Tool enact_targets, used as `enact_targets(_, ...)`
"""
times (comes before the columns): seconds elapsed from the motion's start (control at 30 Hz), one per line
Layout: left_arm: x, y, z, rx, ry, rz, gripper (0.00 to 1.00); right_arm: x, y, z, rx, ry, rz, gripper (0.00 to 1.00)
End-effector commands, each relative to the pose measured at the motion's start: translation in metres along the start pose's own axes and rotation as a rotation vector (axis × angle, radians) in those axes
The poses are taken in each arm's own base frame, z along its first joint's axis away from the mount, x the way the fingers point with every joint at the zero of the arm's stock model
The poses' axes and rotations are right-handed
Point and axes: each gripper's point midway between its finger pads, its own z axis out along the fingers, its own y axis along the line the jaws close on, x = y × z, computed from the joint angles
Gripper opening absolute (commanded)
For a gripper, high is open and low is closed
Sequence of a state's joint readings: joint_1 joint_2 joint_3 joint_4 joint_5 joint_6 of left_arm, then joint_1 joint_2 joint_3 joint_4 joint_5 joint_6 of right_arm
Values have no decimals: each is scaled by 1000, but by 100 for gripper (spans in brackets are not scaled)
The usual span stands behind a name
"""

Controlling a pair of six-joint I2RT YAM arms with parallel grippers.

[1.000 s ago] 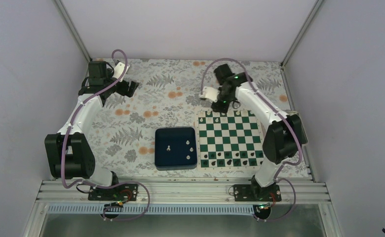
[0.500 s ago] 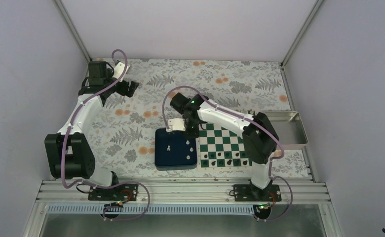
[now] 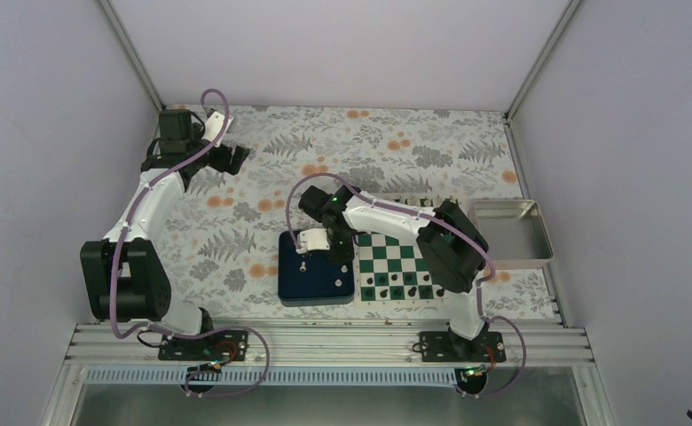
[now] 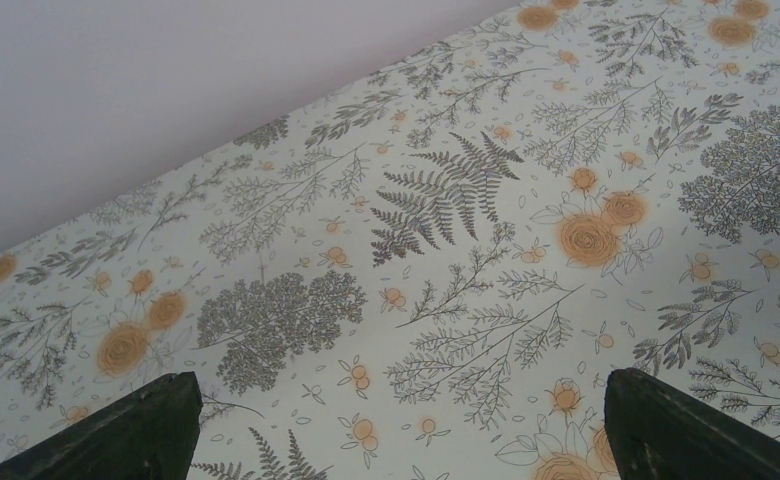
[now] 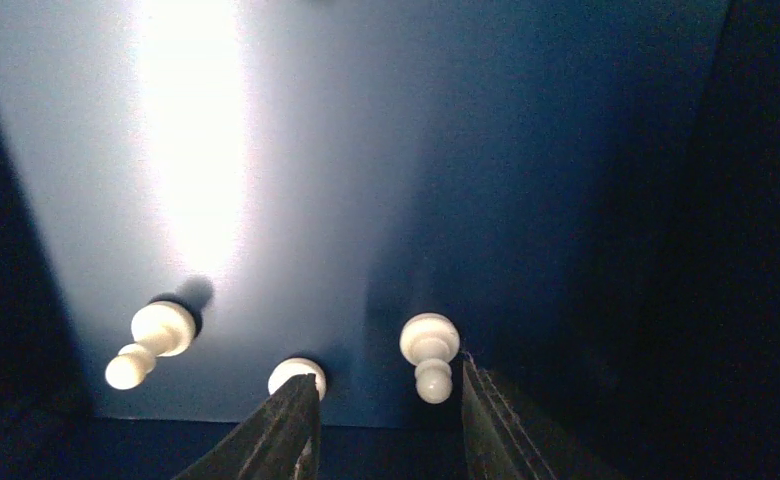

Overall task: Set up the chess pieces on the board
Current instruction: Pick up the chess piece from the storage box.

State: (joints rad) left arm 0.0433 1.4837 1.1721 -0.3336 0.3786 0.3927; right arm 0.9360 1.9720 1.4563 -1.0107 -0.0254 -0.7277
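Note:
Three small white chess pieces stand in the dark blue tray (image 3: 294, 288) in the right wrist view. One pawn (image 5: 429, 352) is between my right gripper's fingers, close to the right finger (image 5: 491, 420). A second pawn (image 5: 294, 372) is half hidden behind the left finger, and a third (image 5: 152, 340) stands further left. My right gripper (image 5: 386, 385) is open and low over the tray, holding nothing. The green and white board (image 3: 404, 257) lies right of the tray, partly under the right arm. My left gripper (image 4: 401, 430) is open over bare tablecloth at the far left (image 3: 229, 158).
Small black pieces (image 3: 396, 286) line the board's near rows. A shiny metal tray (image 3: 513, 232) sits right of the board. The floral tablecloth (image 3: 263, 177) covers the table, with side walls rising at left and right.
My right arm has swung from the board's far edge leftward and nearer, coming down over the blue tray and uncovering the metal tray. The left arm has not moved.

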Motion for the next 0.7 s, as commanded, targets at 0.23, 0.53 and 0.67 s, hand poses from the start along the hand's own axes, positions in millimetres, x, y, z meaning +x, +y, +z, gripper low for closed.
enact_targets(0.23, -6, -2, -7, 10, -23, 18, 100, 2, -3, 21, 16, 31, 2, 38)
enact_targets(0.53, -5, -2, -6, 9, -19, 17, 100, 0, -8, 20, 30, 22, 3, 7)
enact_targets(0.67, -6, -2, -6, 12, -22, 18, 100, -3, -12, 2, 58, 1, 9, 4)
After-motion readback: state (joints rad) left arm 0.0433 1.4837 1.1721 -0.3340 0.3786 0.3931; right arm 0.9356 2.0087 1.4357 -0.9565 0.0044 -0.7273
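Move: Just below the right hand, about 1 cm ahead and some 2 cm down, stands the chess piece it goes for, the farthest of a row along the storage box's right side. The middle piece of that row is about 2 cm back and 1 cm right of the hand, the near piece about 5 cm back, and a lone piece about 8 cm left and 1 cm back. From the left hand the target lies roughly 21 cm back, 25 cm right and 20 cm down. Sinking about 2 cm almost straight down into the box, the right hand edges barely half a centimetre forward to centre its part-open fingers over the farthest piece, its wrist staying pointed down. Near the bottom the fingers close from front and back and pinch the piece's slim upper part. ##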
